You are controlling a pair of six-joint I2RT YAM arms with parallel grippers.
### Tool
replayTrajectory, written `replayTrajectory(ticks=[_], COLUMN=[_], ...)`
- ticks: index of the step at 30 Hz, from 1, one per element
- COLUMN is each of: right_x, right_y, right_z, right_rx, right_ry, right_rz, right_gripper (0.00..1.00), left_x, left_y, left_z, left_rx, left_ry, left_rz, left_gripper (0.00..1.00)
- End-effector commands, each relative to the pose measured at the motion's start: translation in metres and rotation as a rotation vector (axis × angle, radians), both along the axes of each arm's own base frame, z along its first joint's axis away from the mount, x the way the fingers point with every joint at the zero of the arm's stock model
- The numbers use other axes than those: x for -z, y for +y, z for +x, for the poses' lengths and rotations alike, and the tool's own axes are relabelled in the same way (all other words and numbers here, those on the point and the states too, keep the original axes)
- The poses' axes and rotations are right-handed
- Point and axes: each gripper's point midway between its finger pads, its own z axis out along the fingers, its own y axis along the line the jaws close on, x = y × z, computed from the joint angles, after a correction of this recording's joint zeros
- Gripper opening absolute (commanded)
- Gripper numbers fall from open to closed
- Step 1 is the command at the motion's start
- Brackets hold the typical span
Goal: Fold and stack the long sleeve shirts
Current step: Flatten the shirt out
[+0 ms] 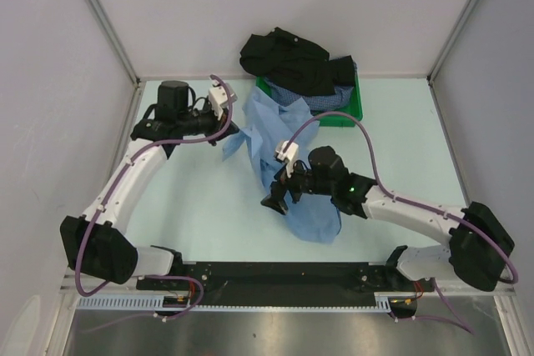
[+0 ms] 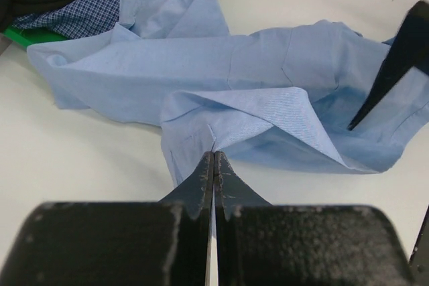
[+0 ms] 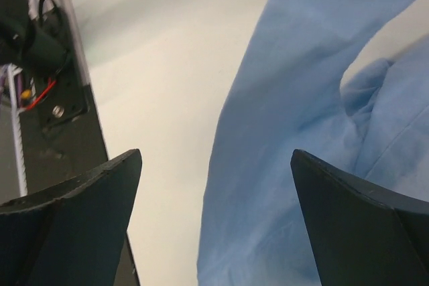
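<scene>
The light blue long sleeve shirt lies crumpled across the middle of the table. My left gripper is shut on a fold at its left edge, where the cloth gathers into the tips. My right gripper hangs open just above the shirt's near end, jaws wide with nothing between them; the blue cloth lies under its right finger. A black shirt and a dark-blue checked shirt are piled in and over the green tray.
The green tray stands at the back of the table against the rear wall, its corner close beyond the blue shirt. White walls close in the table on three sides. A black rail with wiring runs along the near edge.
</scene>
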Motion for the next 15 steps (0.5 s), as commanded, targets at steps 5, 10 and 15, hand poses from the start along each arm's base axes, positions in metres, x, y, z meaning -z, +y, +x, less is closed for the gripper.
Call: replayTrajectory(ticks=[5,10,15], right_x=[-0.032,-0.013,-0.019], right_y=[0.029,0.017,0.002], right_z=[0.033,0.056,0.07], right_rx=[0.168,0.249,0.291], right_ry=[-0.069,-0.05,-0.044], right_rz=[0.146,0.125,0.123], right_gripper=[0.88,0.62,0.11], left_x=[-0.049,-0.068,-0.091], left_y=[-0.004,-0.006,-0.003], left_z=[0.014,0.009,0.004], left_rx=[-0.062,-0.057,-0.065], left_ry=[-0.061,-0.078,-0.096], left_rz=[-0.091,-0.127,-0.163], left_gripper=[0.0,0.0,0.0])
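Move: Ahead of the open right fingers lies the shirt's raised left edge, some 5 cm forward, 3 cm left and slightly below. The shirt's near end rests on the table about 7 cm back, 12 cm right and 16 cm down; the green tray stands some 34 cm forward and 11 cm right, 13 cm below. From the left hand, still pinching a corner of the shirt, that raised edge is about 8 cm back, 8 cm right and 11 cm down. Reaching about 5 cm forward at nearly level height, the right hand comes up to the shirt's raised left edge, turning roughly 15 degrees clockwise, and from wide open its fingers close to about a third around the edge. Meanwhile the shut left hand keeps its pinch on the corner and lifts it about 4 cm. ##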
